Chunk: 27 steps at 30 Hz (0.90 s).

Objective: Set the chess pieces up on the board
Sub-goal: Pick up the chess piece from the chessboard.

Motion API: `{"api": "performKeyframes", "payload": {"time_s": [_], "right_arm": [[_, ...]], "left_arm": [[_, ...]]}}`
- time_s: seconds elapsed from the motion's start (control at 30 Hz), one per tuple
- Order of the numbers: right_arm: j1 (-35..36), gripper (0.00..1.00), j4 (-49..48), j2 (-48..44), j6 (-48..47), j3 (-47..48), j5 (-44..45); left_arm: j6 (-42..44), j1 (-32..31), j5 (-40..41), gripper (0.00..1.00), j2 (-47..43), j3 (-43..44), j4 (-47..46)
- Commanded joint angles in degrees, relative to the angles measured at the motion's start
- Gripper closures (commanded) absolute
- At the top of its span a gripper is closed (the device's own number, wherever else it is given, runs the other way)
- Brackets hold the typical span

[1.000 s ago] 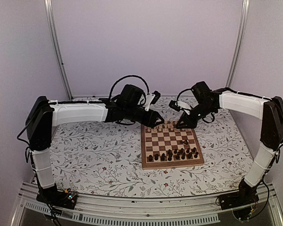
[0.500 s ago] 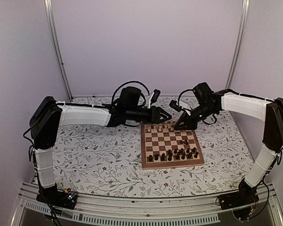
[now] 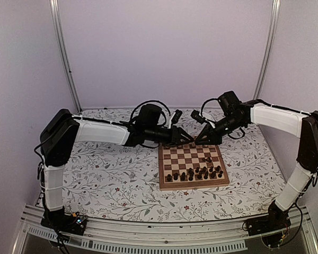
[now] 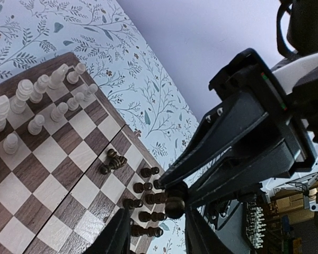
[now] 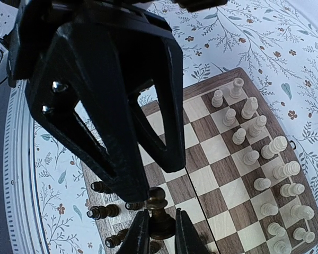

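The board point(image 3: 193, 185) lies right of centre, with dark chess pieces point(image 3: 197, 173) along its near rows and light chess pieces point(image 4: 42, 98) along its far rows. Above the far edge the two grippers meet tip to tip. My right gripper point(image 5: 160, 233) is shut on a dark pawn point(image 5: 160, 209), gripping its base. My left gripper point(image 4: 158, 233) is open, with one finger on each side of that pawn's head point(image 4: 175, 206) and a gap on at least one side. One dark piece point(image 4: 114, 161) lies toppled on a middle square.
A floral cloth point(image 3: 111, 180) covers the table around the board. In the right wrist view the left gripper's black body point(image 5: 95, 79) fills the upper left. Light pieces point(image 5: 265, 153) stand to the right there. Walls close the back and sides.
My left arm has reached rightwards to the right gripper, and its jaws have narrowed around the held pawn. The right gripper has barely moved and stays shut.
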<state>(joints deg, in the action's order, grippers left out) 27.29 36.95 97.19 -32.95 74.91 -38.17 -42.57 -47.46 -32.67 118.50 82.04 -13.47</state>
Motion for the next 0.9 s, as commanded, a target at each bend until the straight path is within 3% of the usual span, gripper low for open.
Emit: {"api": "performKeyframes", "payload": {"time_s": [0.0, 0.57, 0.87], "right_arm": [[-0.2, 0.87, -0.6, -1.4, 0.5, -0.5, -1.4], [-0.1, 0.87, -0.3, -0.2, 0.1, -0.7, -1.4], [-0.1, 0.86, 0.0, 0.4, -0.4, -0.9, -1.6]], "left_arm": [[-1.0, 0.5, -2.7, 0.64, 1.4, 1.3, -2.7], [-3.0, -0.2, -7.8, 0.80, 5.0, 4.5, -4.2], [-2.9, -0.4, -9.1, 0.84, 5.4, 5.3, -5.4]]}}
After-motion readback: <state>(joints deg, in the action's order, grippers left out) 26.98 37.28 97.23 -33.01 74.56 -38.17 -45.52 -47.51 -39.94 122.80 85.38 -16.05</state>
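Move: The held black piece hangs in the air in the right fingers, its head poking out about 1 cm to the left of and 1 cm below the right hand point. From the left hand, it is roughly 2 cm right and 1 cm back, at about equal height. From the left hand, the toppled black pieces lie some 8 cm right, level fore-and-aft; the nearest black pawn is 6 cm back and 2 right; the nearest white pawn is 10 ahead and 1 right; all three are about 14 below. The head of the black piece, still gripped by the right fingers, gets pinched between the left fingertips: the left hand eases about 1.5 cm right and 1 cm back onto it, turning some 5 degrees clockwise, while its fingers close from partly open to nearly shut. The right hand holds practically still and keeps its grip. ##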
